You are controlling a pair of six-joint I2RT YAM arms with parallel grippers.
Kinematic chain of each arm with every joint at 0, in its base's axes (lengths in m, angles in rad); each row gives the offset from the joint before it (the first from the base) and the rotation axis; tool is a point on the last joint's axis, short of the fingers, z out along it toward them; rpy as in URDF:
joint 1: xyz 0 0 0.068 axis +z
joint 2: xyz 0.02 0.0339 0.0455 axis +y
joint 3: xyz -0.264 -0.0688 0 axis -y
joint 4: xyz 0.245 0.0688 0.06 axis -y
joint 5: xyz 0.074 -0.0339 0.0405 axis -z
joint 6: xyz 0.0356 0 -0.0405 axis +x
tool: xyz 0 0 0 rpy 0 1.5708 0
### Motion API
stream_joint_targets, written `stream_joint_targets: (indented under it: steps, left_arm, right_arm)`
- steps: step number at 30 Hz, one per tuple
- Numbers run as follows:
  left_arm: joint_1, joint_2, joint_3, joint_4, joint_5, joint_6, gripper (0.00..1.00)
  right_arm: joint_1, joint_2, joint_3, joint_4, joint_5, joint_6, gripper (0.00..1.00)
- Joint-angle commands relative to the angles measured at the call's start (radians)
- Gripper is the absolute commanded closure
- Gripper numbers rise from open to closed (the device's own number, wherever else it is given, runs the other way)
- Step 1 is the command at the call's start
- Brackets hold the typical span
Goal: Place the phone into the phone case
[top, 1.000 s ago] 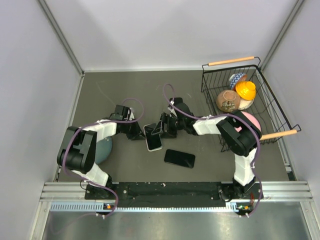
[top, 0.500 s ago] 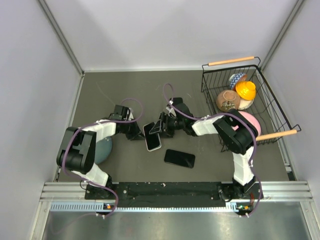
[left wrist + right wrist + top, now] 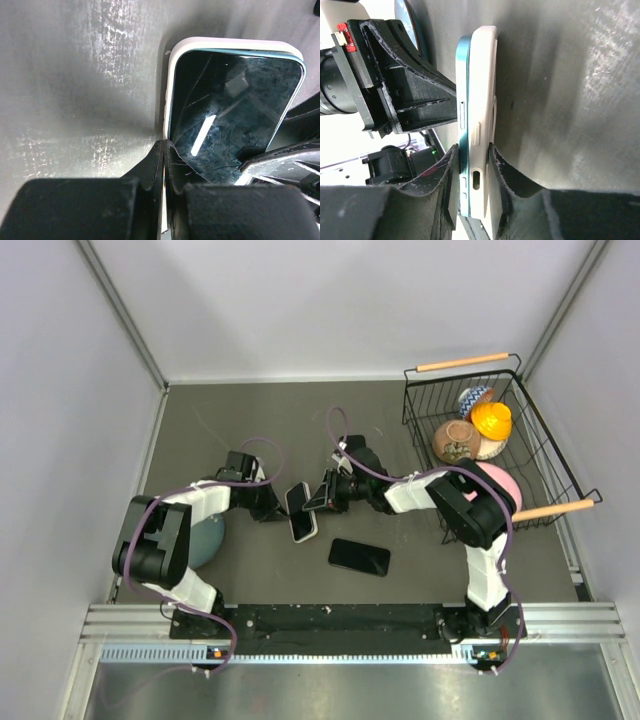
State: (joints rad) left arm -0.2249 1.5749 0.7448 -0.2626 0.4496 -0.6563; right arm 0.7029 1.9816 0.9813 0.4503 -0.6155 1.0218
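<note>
A teal-edged phone [image 3: 299, 510] with a dark screen [image 3: 235, 105] is partly seated in a white phone case [image 3: 485, 85] and held face up at a tilt just above the table between both arms. My left gripper [image 3: 165, 146] is shut, pinching the case's thin rim [image 3: 169, 100] at the phone's left side. From the other side, my right gripper [image 3: 474, 152] is shut across both, one finger [image 3: 446, 167] on the phone's face and the other finger [image 3: 504, 167] on the case's back. The phone's teal side [image 3: 463, 100] still stands a little proud of the case.
A second black phone [image 3: 359, 557] lies flat near the front. At the right a wire basket [image 3: 455, 365] holds a yellow bowl and round objects, with a pink plate in its near side. A grey-blue bowl [image 3: 210, 537] sits under my left arm.
My right gripper's jaws have closed from wide apart onto the phone and case. The phone and case shifted slightly left and up off the table. My left gripper stayed pinched.
</note>
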Motion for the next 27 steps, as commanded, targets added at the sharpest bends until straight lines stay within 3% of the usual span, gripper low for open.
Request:
stream_joint_targets:
  steps: [1, 4, 13, 18, 19, 22, 27]
  left_arm:
    - [-0.004, -0.018, -0.022, -0.020, 0.014, 0.011, 0.96]
    - [-0.004, -0.019, -0.024, -0.018, 0.018, 0.009, 0.94]
    - [0.001, -0.047, -0.024, -0.023, 0.023, 0.009, 0.82]
    - [0.028, -0.099, -0.001, -0.069, 0.024, 0.029, 0.57]
    - [0.035, -0.133, 0.008, -0.087, 0.027, 0.041, 0.46]
    - [0.056, -0.215, 0.014, -0.092, 0.073, 0.064, 0.34]
    - [0.075, -0.348, 0.013, -0.066, 0.167, 0.057, 0.25]
  right_arm:
    - [0.009, -0.032, 0.013, 0.022, -0.013, -0.028, 0.86]
    - [0.007, -0.038, 0.023, -0.016, -0.003, -0.051, 0.99]
    - [0.012, -0.061, 0.059, -0.148, 0.039, -0.124, 1.00]
    - [0.001, -0.116, 0.060, -0.179, 0.056, -0.150, 1.00]
    - [-0.002, -0.128, 0.059, -0.183, 0.059, -0.152, 1.00]
    - [-0.023, -0.190, 0.051, -0.190, 0.056, -0.155, 1.00]
    - [-0.059, -0.311, 0.005, -0.136, 0.022, -0.132, 1.00]
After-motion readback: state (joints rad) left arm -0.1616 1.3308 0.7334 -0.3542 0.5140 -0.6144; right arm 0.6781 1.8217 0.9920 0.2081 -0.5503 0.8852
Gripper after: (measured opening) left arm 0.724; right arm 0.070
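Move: The phone, loosely laid in its pale case, has its middle about 4 cm to the left hand's right and 1 cm ahead, roughly level. From the right hand, that middle is some 2 cm left and 1 cm back. The loose black phone lies about 13 cm right of the right hand, 12 cm back and some 5 cm lower; another dark phone, mostly hidden, lies about 12 cm right, 13 cm ahead and equally low. Right fingers pinch phone and case together, dip, lift some 4 cm, easing right; left opens and rises. ##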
